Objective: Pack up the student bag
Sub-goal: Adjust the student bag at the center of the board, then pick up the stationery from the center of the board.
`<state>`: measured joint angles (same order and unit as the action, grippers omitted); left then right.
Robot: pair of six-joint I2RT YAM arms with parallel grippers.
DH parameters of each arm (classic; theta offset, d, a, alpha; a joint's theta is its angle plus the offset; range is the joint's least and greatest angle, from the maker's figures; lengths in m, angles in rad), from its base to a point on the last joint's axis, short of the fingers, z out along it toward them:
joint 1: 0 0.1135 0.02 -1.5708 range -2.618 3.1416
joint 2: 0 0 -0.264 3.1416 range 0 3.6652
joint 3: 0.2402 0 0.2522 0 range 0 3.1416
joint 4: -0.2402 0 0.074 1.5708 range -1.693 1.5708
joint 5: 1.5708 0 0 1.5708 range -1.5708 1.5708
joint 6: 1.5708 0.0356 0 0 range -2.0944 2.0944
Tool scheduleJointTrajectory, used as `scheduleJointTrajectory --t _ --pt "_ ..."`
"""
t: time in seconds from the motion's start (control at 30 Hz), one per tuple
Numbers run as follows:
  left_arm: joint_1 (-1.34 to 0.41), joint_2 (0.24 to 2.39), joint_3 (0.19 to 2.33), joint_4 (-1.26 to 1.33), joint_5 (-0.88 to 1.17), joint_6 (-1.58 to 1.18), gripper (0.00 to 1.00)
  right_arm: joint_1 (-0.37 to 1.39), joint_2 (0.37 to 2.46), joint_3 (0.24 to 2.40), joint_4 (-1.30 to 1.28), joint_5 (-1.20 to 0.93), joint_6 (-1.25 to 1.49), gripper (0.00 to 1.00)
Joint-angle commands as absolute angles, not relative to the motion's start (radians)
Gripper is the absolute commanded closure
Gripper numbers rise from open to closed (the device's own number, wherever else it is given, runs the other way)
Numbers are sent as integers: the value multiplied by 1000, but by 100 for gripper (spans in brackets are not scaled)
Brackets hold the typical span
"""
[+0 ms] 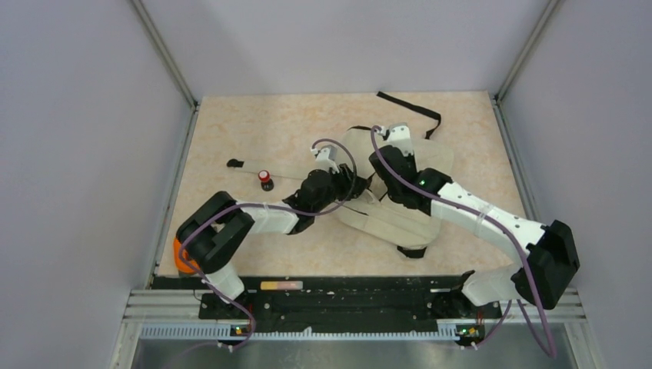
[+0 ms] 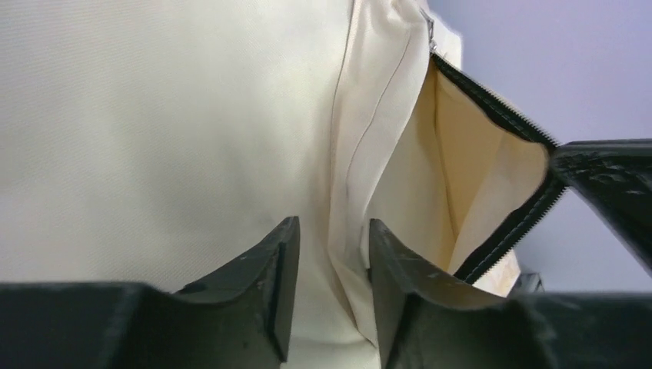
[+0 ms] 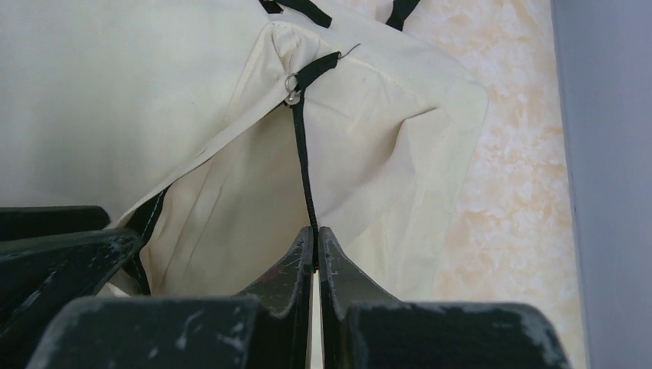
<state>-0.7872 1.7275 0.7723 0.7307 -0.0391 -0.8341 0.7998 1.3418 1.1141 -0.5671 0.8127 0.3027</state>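
Observation:
The cream student bag (image 1: 400, 223) lies flat mid-table, under both wrists. My left gripper (image 1: 350, 184) is open, its jaws a little apart with a loose fold of the bag's fabric (image 2: 346, 254) between them. Just to its right the black zipper (image 2: 503, 231) gapes, showing cream inner cloth. My right gripper (image 1: 382, 178) is shut on the black zipper edge (image 3: 304, 169), below the metal pull ring (image 3: 292, 86). In the right wrist view the right gripper (image 3: 315, 238) pinches that edge at its fingertips.
A long beige strap (image 1: 284, 175) runs left from the bag, with a small red-capped black object (image 1: 264, 178) on it. A black strap (image 1: 419, 111) lies at the back. An orange object (image 1: 181, 257) sits by the left arm's base. Walls close in on the table (image 1: 231, 131).

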Motion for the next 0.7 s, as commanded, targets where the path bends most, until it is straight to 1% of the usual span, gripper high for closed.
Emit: scheduleJointTrajectory --t 0.0,0.03,0.07,0.2,0.27,0.37,0.47,0.57,0.67 --pt "-778 1554 731 719 -38 -654 44 785 1283 1096 -482 821 276 100" --pt "-778 1513 728 678 -42 -610 37 784 1281 1091 -473 813 277 100" --pt "-779 1468 728 602 -55 -570 34 784 1282 1087 -464 807 277 100" --pt "-778 1294 707 343 -155 -484 24 782 1288 1091 -453 795 276 100" --pt "-769 1227 694 215 -200 -444 21 782 1288 1094 -452 789 275 100" --pt "-740 1165 699 -11 -231 -411 18 781 1278 1093 -445 775 276 100" --pt "-653 1151 688 -187 -214 -441 17 781 1264 1086 -435 762 275 100" --pt "-580 1147 634 -192 -191 -468 17 780 1253 1081 -428 753 268 100" --pt "-560 1167 607 -149 -201 -475 17 779 1252 1085 -426 746 257 100"
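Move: My left hand is at the student bag's mouth, with the bag's middle about 8 cm to its right and 7 cm below. The white clip I head towards lies some 20 cm left, 5 cm back and 12 cm down; the tape roll is 15 cm left and 8 cm back, the red-capped bottle about 28 cm left and level with the hand. From my right hand, the clip is roughly 30 cm left, 6 cm back and 19 cm below. I open my parting left fingers wide, come free of the bag's mouth and arc left about 19 cm, drawing back slightly: first up some 9 cm, then down about 10 cm towards the white clip and tape roll. On the way I roll that hand some 35 degrees, left side up, tipping its fingers down. My right hand stays put, keeping its pinch on the bag's black edging. ##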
